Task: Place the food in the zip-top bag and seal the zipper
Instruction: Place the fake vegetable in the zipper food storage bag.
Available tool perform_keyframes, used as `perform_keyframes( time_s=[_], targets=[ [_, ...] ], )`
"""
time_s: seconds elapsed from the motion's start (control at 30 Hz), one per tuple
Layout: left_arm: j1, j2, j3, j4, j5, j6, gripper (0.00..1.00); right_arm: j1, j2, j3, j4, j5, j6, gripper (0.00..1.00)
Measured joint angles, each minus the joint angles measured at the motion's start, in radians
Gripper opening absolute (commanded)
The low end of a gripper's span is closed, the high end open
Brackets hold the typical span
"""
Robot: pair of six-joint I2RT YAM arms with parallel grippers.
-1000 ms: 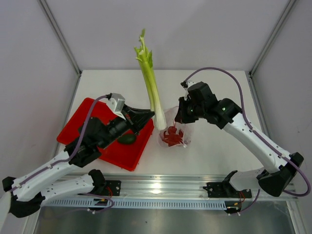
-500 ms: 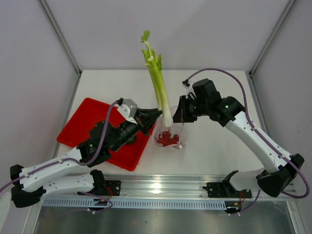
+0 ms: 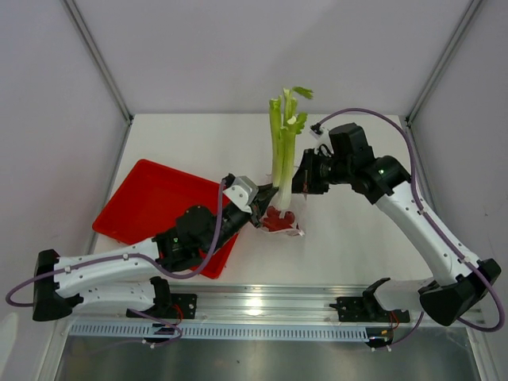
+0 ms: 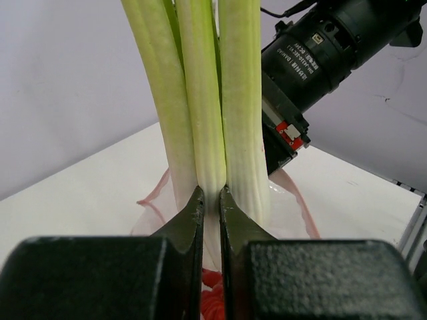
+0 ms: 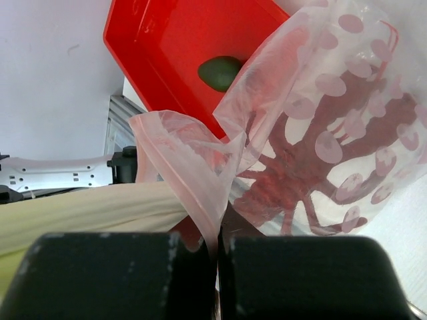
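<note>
My left gripper is shut on the white lower part of the celery stalk, which it holds upright. The celery's base is in the mouth of the zip-top bag. My right gripper is shut on the bag's rim by the pink zipper and holds the mouth up. The red lobster lies inside the bag. The dark-green fruit sits in the red tray; my left arm hides it in the top view.
The red tray lies at the left of the white table, partly under my left arm. The two grippers stand close together over the bag at the table's middle. Grey walls enclose the back and sides.
My left arm has swung right with the celery, bringing it from a leftward lean to upright with its base in the bag. My right gripper has risen slightly with the rim.
</note>
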Motion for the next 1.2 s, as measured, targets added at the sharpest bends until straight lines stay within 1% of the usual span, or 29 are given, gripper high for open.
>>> perform_keyframes(
  time_s=[0.13, 0.2, 0.3, 0.43, 0.57, 0.63, 0.8, 0.9, 1.07, 1.2],
  targets=[
    [-0.005, -0.013, 0.002, -0.029, -0.006, -0.019, 0.01, -0.006, -0.009, -0.016, 0.003, -0.002, -0.002, 0.0],
    [-0.006, -0.027, 0.026, -0.101, -0.001, -0.049, 0.0, -0.006, -0.01, -0.027, 0.002, 0.006, -0.008, 0.0],
    [-0.006, -0.048, 0.115, -0.244, 0.027, -0.124, 0.01, -0.006, -0.01, -0.041, 0.002, 0.024, -0.016, 0.0],
    [-0.006, -0.082, 0.283, -0.451, 0.105, -0.271, 0.01, -0.006, -0.01, -0.047, 0.003, 0.047, -0.033, 0.0],
    [-0.006, -0.124, 0.404, -0.618, 0.198, -0.426, 0.01, -0.006, -0.01, -0.049, 0.007, 0.07, -0.047, 0.0],
    [-0.006, -0.146, 0.432, -0.689, 0.251, -0.513, 0.01, -0.008, -0.01, -0.051, 0.018, 0.09, -0.057, 0.0],
    [-0.007, -0.196, 0.423, -0.845, 0.407, -0.728, 0.01, -0.008, -0.01, -0.051, 0.047, 0.176, -0.099, 0.0],
    [-0.007, -0.228, 0.356, -0.886, 0.518, -0.84, 0.01, -0.008, -0.01, -0.051, 0.063, 0.244, -0.133, 0.0],
    [-0.011, -0.271, 0.241, -0.911, 0.673, -0.971, 0.01, -0.008, -0.018, -0.081, 0.111, 0.321, -0.179, 0.0],
    [-0.017, -0.296, 0.155, -0.888, 0.754, -1.058, 0.01, -0.008, -0.031, -0.125, 0.143, 0.341, -0.197, 0.0]
  ],
)
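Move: The mouth of the zip-top bag lies about 3 cm ahead of the left hand, 4 cm to its right and 6 cm below; the hand already holds the celery upright, root end down at that mouth. The lobster in the bag is 1 cm ahead, 3 cm right and some 15 cm down; the avocado in the tray is about 8 cm ahead, 20 cm left and 34 cm down. From the right hand, already pinching the bag's rim, the mouth is level fore-and-aft and in height, about 4 cm left. The celery, still pinched in the left gripper, is drawn back off the bag mouth about 20 cm and some 5 cm to the left, rising about 9 cm before sinking just below its starting height. Meanwhile the wrist turns roughly 75 degrees, swinging the leafy end over forward and the root back. The right hand keeps its pinch on the rim, easing down, then forward and right about 7 cm as it tilts. ##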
